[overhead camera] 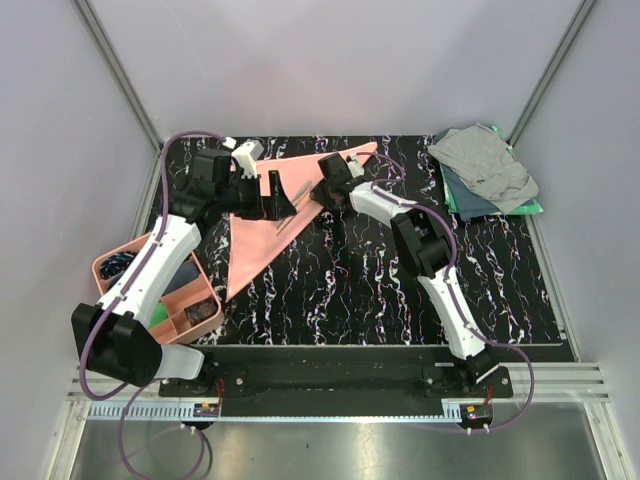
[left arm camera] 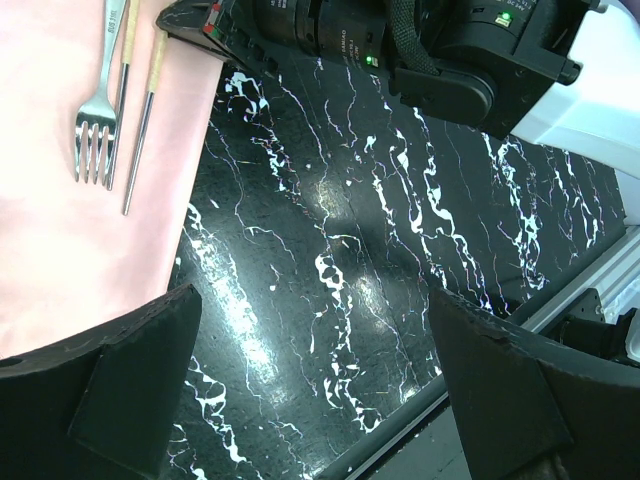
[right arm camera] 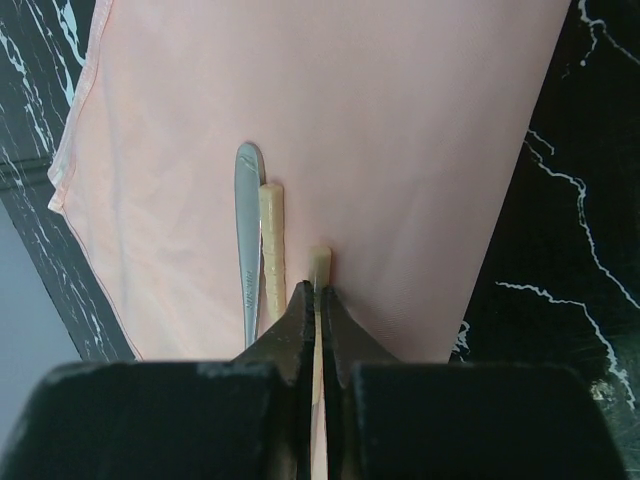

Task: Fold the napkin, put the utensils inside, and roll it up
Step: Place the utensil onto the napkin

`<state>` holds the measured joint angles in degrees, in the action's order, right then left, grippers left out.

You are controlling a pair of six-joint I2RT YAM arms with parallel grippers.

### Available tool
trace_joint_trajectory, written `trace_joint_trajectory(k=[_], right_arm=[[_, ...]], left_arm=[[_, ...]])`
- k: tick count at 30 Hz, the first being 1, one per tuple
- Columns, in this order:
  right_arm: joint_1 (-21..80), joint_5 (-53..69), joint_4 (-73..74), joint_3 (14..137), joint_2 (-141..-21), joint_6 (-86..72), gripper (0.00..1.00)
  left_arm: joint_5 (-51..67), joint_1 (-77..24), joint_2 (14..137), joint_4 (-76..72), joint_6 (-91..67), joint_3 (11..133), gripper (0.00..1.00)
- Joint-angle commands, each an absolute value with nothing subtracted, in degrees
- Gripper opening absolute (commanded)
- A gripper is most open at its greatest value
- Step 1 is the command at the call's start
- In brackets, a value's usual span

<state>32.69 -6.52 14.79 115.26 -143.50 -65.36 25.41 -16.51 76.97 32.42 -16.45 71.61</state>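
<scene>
The salmon-pink napkin point(overhead camera: 250, 250) lies folded into a long triangle on the black marbled table point(overhead camera: 380, 280). On it rest the utensils: a silver fork point(left arm camera: 97, 110) and two thin sticks with pale handles point(left arm camera: 140, 130). My right gripper point(right arm camera: 318, 300) is shut on the handle end of one stick point(right arm camera: 320, 258), low over the napkin point(right arm camera: 350, 120). The other stick point(right arm camera: 272, 240) and the fork handle point(right arm camera: 248, 230) lie just to its left. My left gripper point(left arm camera: 315, 390) hangs open high over the napkin, with nothing between its fingers point(left arm camera: 130, 380).
A pink compartment tray point(overhead camera: 108, 258) holding small items sits at the left, under the left arm. A grey cloth point(overhead camera: 485, 160) lies on a green cloth point(overhead camera: 500, 207) at the back right corner. The right arm's body point(left arm camera: 450, 50) crowds the space beyond the left gripper.
</scene>
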Motion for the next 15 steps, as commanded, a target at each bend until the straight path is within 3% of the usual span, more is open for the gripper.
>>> trace_joint_trajectory(k=[1, 2, 3, 6, 15], right_arm=[[33.2, -8.4, 14.6, 115.5, -142.0, -64.2, 0.01], [33.2, -8.2, 14.6, 115.7, -142.1, -64.0, 0.05], [33.2, -8.0, 14.6, 115.9, -142.0, -63.6, 0.2], [33.2, -7.6, 14.3, 116.0, -140.7, -61.2, 0.36], [29.6, -9.0, 11.4, 107.4, -127.5, -46.3, 0.48]], left_arm=[[26.5, -16.7, 74.8, 29.6, -16.5, 71.9, 0.99], [26.5, -16.8, 74.8, 29.8, -16.5, 71.9, 0.99], [26.3, -16.8, 74.8, 29.7, -16.4, 71.9, 0.99], [26.1, -16.8, 74.9, 29.8, -16.3, 71.9, 0.99], [25.5, -16.8, 75.9, 30.1, -16.2, 72.1, 0.99]])
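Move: About 5 cm back and 4 cm left of the right hand is the middle of the chopstick, still pinched near its handle end and already down on the napkin. The first chopstick's middle lies roughly 3 cm back and 5 cm left of the hand, and the fork's about 2 cm back and 7 cm left, all within 2 cm below it. From the left hand, the held chopstick is about 16 cm ahead, 5 cm right and 20 cm lower. Opening its fingers to about half while nearly in place, the right hand lets go of the chopstick beside the first one. It then lifts about 2.5 cm off the napkin, drifting 1 to 2 cm right and slightly back, away from the utensils, as the wrist turns some 10 degrees, partly counter-clockwise and tipping the fingers up a little. ##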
